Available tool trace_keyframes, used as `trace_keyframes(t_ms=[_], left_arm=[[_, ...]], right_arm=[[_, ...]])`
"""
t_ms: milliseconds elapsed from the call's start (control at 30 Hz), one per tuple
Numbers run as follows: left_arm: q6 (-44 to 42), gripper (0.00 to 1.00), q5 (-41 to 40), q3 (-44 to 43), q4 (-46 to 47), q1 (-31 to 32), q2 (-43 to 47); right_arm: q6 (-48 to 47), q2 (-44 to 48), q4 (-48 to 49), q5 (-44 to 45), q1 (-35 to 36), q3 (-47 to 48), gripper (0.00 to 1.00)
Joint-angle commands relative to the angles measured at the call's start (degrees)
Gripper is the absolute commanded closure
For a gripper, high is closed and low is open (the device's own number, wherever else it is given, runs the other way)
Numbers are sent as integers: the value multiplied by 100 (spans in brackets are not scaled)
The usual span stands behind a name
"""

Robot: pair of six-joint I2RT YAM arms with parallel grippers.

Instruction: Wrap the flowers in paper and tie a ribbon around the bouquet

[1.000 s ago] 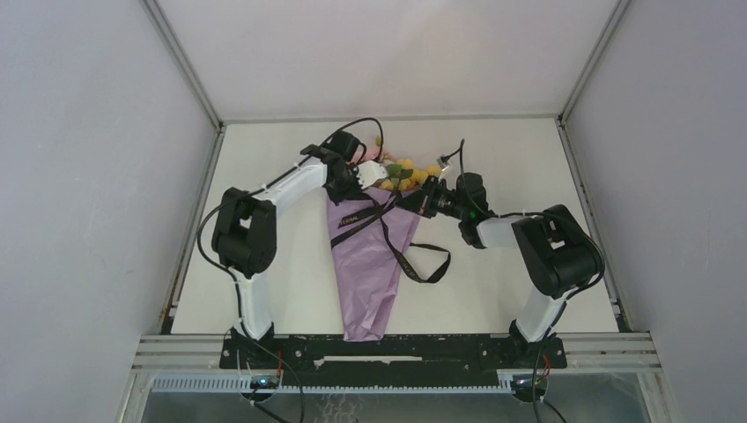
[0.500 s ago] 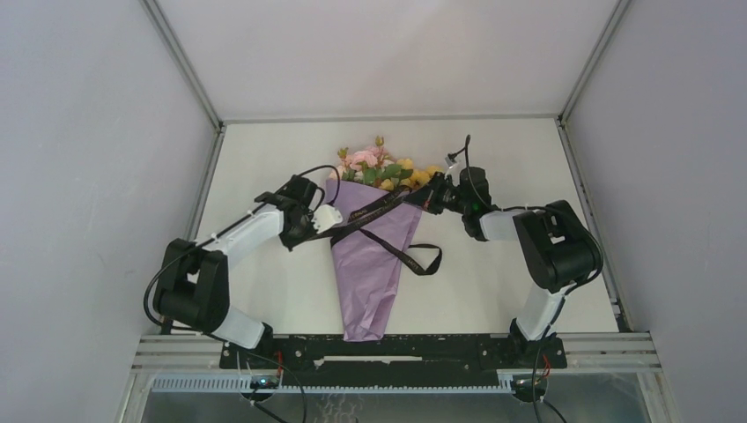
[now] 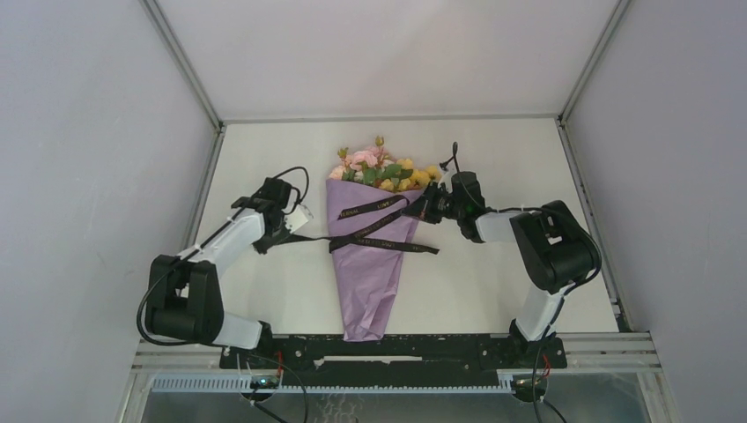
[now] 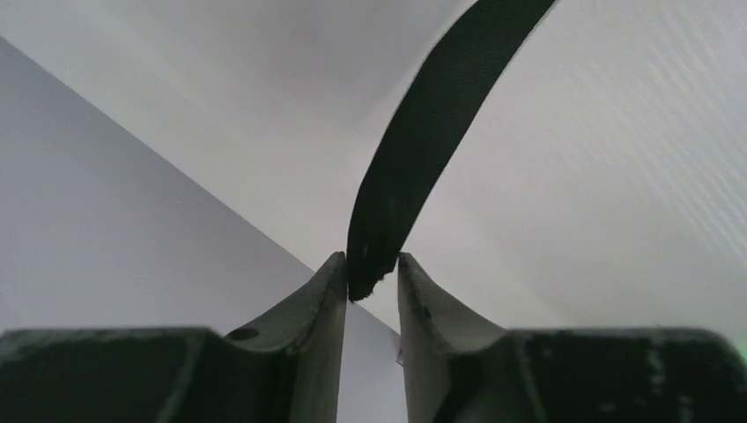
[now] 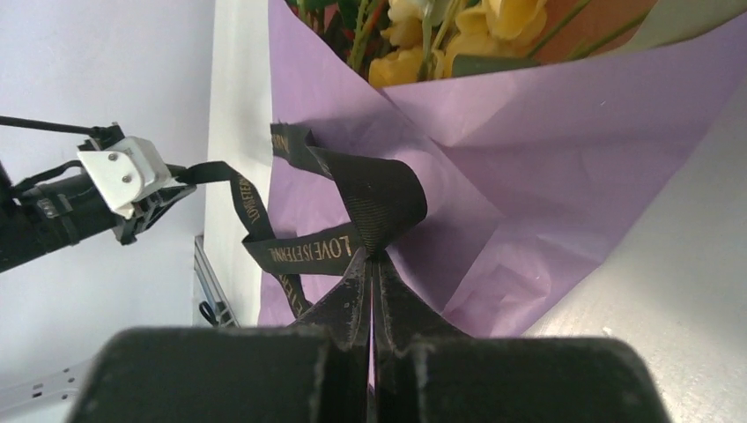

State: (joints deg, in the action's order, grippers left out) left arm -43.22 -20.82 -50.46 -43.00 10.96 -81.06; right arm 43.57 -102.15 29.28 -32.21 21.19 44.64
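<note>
The bouquet lies on the table, a cone of purple paper [image 3: 366, 282] with pink and yellow flowers [image 3: 374, 167] at its far, wide end. The dark ribbon [image 3: 379, 225] crosses the cone in three bands. My right gripper [image 3: 425, 210] is at the cone's right edge, shut on a ribbon loop [image 5: 379, 198] just above its fingertips [image 5: 372, 260], with the paper [image 5: 546, 167] right behind. My left gripper [image 3: 306, 222] is left of the cone. Its jaws stand slightly apart, and the frayed ribbon end [image 4: 423, 141] lies loosely between the fingertips [image 4: 371, 264].
The white table [image 3: 493, 291] is ringed by grey walls, with a metal rail [image 3: 396, 352] along the near edge. The left arm's elbow [image 3: 181, 300] sits low at the near left. The right arm's elbow [image 3: 555, 247] is right of the bouquet.
The left arm swung away from the flowers to the left, drawing the ribbon straight across the cone. Its jaws, shut before, have parted. The loose ribbon loop on the right has pulled in.
</note>
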Motion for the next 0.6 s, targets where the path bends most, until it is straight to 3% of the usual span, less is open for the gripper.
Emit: trace_keyframes(t_ms=[0, 67, 133, 267, 400, 567], left_arm=[[152, 57, 440, -512, -865, 471, 424], [135, 40, 867, -744, -855, 1034, 712], [229, 34, 1548, -1181, -812, 1600, 580], [527, 31, 2314, -1614, 89, 2405, -68], [78, 29, 2257, -1637, 619, 3125, -696], [-125, 27, 2216, -1765, 774, 3412, -1397]], right_arm=[[-327, 165, -206, 3, 131, 272, 100], [-332, 168, -270, -4, 157, 334, 100], [-281, 160, -283, -22, 188, 377, 100], [-202, 159, -270, -80, 212, 412, 100], [-257, 241, -440, -88, 206, 414, 100], [-327, 350, -624, -131, 167, 411, 100]])
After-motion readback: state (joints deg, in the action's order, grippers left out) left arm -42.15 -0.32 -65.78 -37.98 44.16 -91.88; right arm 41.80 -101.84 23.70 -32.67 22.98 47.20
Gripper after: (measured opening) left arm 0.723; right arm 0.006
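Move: Some 30 cm to the left hand's right, level with it and about 4 cm lower, the ribbon strand running to the right-hand tail lies across the paper. The ribbon crossing is on the way, about 20 cm to this hand's right; the flower heads are about 32 cm right and 18 cm farther out. From the right hand, that strand is roughly 8 cm back, 8 cm left and 5 cm below. Letting go of the ribbon end, the left hand opens its fingers wide and swings about 27 cm right, from beside the bouquet to over the paper around the ribbon crossing. It arcs up some 6 cm, then sinks about 5 again as the wrist turns roughly 40 degrees clockwise. The right hand stays nearly in place, still pinching its ribbon loop. ##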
